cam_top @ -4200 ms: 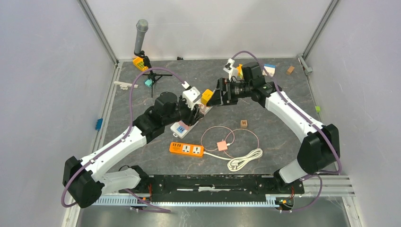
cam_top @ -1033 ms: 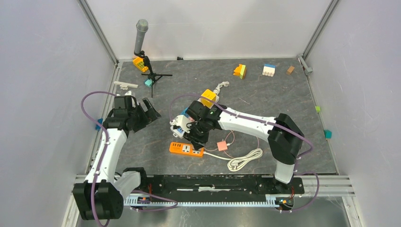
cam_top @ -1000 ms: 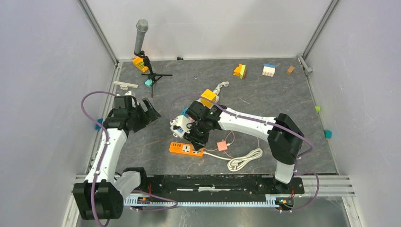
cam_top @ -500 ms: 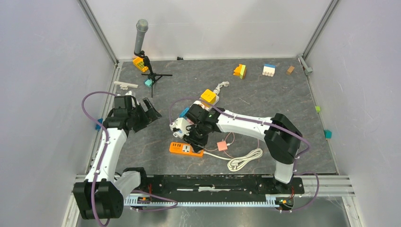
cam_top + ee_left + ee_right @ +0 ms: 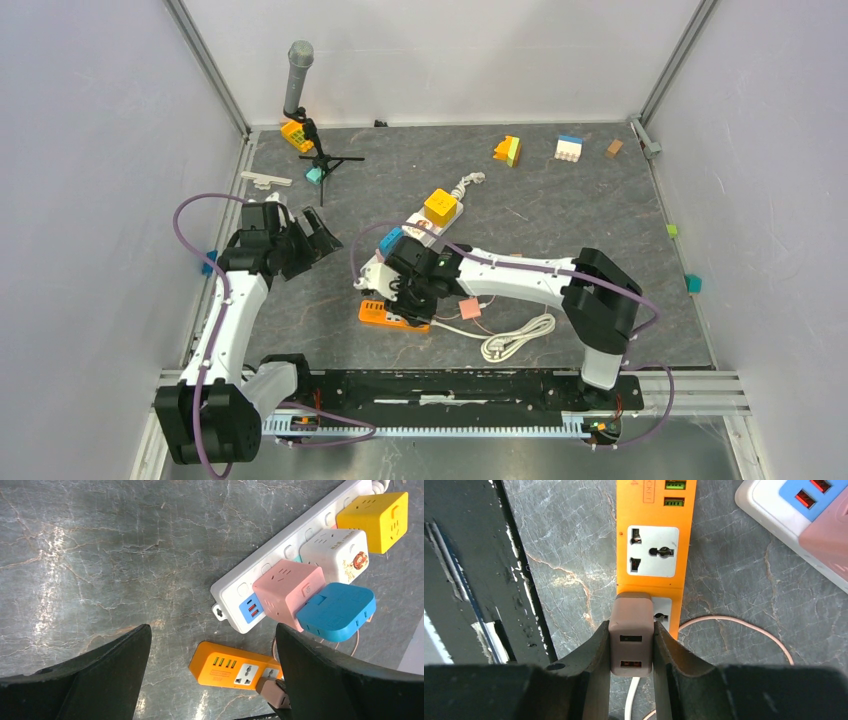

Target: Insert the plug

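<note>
An orange power strip [image 5: 378, 312] lies on the dark table; it also shows in the left wrist view [image 5: 235, 666] and the right wrist view [image 5: 655, 535]. My right gripper [image 5: 407, 297] is shut on a pinkish-brown USB charger plug [image 5: 631, 632]. It holds the plug against the strip's second socket, the one next to the free universal socket. I cannot tell how deep the plug sits. The plug also shows in the left wrist view [image 5: 274, 694]. My left gripper [image 5: 312, 236] is open and empty, raised to the left of the strip.
A white power strip [image 5: 425, 226] with pink, blue, white and yellow cube adapters lies just behind the orange one. A pink adapter [image 5: 469, 308] with a thin cable and a coiled white cord [image 5: 515, 337] lie to the right. A microphone stand [image 5: 298, 80] and toy blocks [image 5: 507, 150] stand at the back.
My right gripper has moved left and toward the near edge with the plug, down onto the orange strip. The left arm has stayed still over the last second.
</note>
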Action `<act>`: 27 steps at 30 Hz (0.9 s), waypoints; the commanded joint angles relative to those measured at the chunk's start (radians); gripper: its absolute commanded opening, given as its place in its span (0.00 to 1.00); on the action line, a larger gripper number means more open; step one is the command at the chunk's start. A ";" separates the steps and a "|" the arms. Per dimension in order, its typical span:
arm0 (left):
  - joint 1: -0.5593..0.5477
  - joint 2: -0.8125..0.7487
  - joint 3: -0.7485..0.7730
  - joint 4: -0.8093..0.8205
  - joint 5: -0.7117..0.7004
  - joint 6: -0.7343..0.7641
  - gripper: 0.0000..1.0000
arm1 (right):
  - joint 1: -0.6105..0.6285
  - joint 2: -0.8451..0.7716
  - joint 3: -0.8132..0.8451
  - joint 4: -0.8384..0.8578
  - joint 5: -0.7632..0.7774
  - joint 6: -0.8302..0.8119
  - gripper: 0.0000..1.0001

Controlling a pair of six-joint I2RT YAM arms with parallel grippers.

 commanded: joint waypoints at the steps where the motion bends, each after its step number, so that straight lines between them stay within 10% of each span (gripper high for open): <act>1: 0.008 -0.025 -0.002 0.033 0.034 -0.040 1.00 | 0.031 0.038 -0.095 -0.033 0.136 -0.044 0.00; 13: 0.010 -0.052 0.024 0.046 0.072 -0.021 1.00 | 0.034 0.024 -0.161 -0.004 0.129 -0.032 0.02; 22: 0.010 -0.060 0.123 0.024 0.063 0.036 1.00 | 0.032 -0.053 0.060 -0.052 0.173 0.009 0.88; 27: 0.008 -0.040 0.176 0.020 0.099 0.034 1.00 | -0.007 -0.109 0.196 -0.056 0.140 0.049 0.98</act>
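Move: The brown plug is still gripped in the right hand, over the orange strip's cable-end socket, which lies about 3 cm below and 1 cm ahead. The strip's other socket is some 4 cm to the left of that one. The white strip's near end is roughly 9 cm ahead and 7 cm left; the small pink charger is 2 cm ahead, 11 cm right. From the left hand, the cable-end socket lies about 14 cm back, 15 cm right, 12 cm below. At the cable-end socket the right hand tilts, releases the brown plug, rises about 3 cm; left rises 6. ##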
